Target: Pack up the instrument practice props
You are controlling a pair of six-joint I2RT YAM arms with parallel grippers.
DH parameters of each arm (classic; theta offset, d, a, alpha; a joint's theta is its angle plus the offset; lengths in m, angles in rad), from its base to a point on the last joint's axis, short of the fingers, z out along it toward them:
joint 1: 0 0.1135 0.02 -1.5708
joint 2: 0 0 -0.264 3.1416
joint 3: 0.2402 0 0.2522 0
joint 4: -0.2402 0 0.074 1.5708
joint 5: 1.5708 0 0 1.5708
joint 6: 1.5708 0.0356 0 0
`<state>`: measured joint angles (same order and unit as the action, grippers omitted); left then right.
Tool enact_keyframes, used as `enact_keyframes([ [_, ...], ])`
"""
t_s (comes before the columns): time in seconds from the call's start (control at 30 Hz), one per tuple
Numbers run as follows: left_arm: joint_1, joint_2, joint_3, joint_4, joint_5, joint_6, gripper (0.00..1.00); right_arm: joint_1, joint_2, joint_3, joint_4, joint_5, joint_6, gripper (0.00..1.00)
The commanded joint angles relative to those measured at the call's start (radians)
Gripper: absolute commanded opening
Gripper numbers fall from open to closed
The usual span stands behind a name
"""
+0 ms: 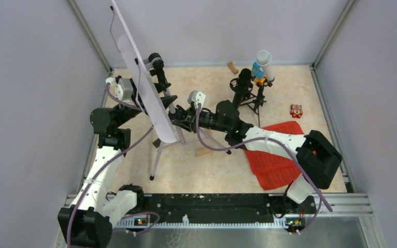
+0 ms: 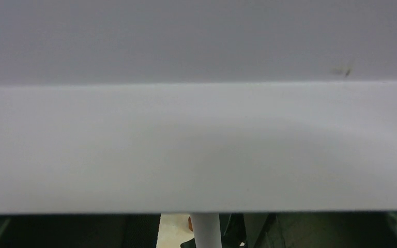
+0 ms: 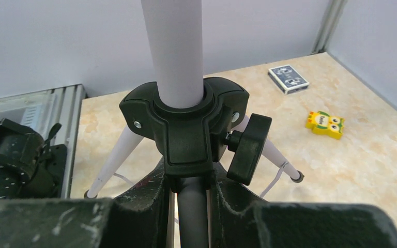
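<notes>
The grey music-stand plate [image 1: 144,82] stands tilted on its silver tripod [image 1: 157,157] at the left of the table. My right gripper [image 1: 179,120] is shut on the stand's dark pole [image 3: 192,212], just under the black collar [image 3: 186,124] and its knob [image 3: 247,150]. My left gripper [image 1: 161,81] is up behind the plate, which fills the left wrist view [image 2: 196,144]. Its dark fingers [image 2: 57,232] stand apart and open, with the white pole [image 2: 205,231] showing untouched in the gap. A red cloth lies at the right. The black microphone on its small tripod [image 1: 243,85] and the white tube [image 1: 265,64] stand at the back.
A blue-and-orange toy [image 1: 258,72] leans by the tube and a small orange toy [image 1: 296,111] lies to the right. Wooden blocks [image 1: 232,67] [image 1: 204,151] lie on the table. A card deck [image 3: 288,79] and a yellow owl toy [image 3: 325,124] lie beyond the tripod legs.
</notes>
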<state>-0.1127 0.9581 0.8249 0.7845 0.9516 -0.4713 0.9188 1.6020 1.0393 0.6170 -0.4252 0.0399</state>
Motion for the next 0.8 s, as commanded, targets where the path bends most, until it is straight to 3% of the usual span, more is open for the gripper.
enact_keyframes([
  [0.0,-0.005,-0.017,0.025,0.067,-0.042,0.028,0.58,0.026,-0.125,0.040,0.189,0.114,-0.084,0.00],
  [0.27,-0.004,-0.021,0.038,0.024,-0.063,0.051,0.64,0.027,-0.158,0.090,0.127,0.155,-0.163,0.00],
  [0.4,-0.004,-0.023,0.015,0.046,-0.119,0.036,0.86,0.051,-0.167,0.071,0.168,0.264,-0.147,0.00],
  [0.53,-0.004,-0.005,-0.004,0.110,-0.178,-0.006,0.94,0.084,-0.162,0.078,0.194,0.364,-0.119,0.00],
  [0.77,-0.005,0.006,-0.016,0.129,-0.221,-0.007,0.95,0.174,-0.147,0.111,0.242,0.584,-0.093,0.00],
])
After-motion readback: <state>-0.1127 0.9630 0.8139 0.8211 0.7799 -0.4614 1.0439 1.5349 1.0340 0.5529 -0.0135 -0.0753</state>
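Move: The right fingers already grip the music stand's post; its black hub sits about 5 cm above that grip. From the right hand the yellow toy lies on the table some 20 cm ahead, 12 cm left and 26 cm below. The left hand is part-open higher up: the post stands about 2 cm to its right, and the desk's lower ledge is some 5 cm to its left and 6 cm above. Keeping its shut grip on the music stand's post just under the hub, the right hand twists about 15 degrees clockwise, rises around 1.5 cm and eases slightly forward and right before swinging partly back. The left hand spreads its part-open fingers wide beside the upper post while drifting some 2 cm forward with a little left and up, turning slightly counter-clockwise. ##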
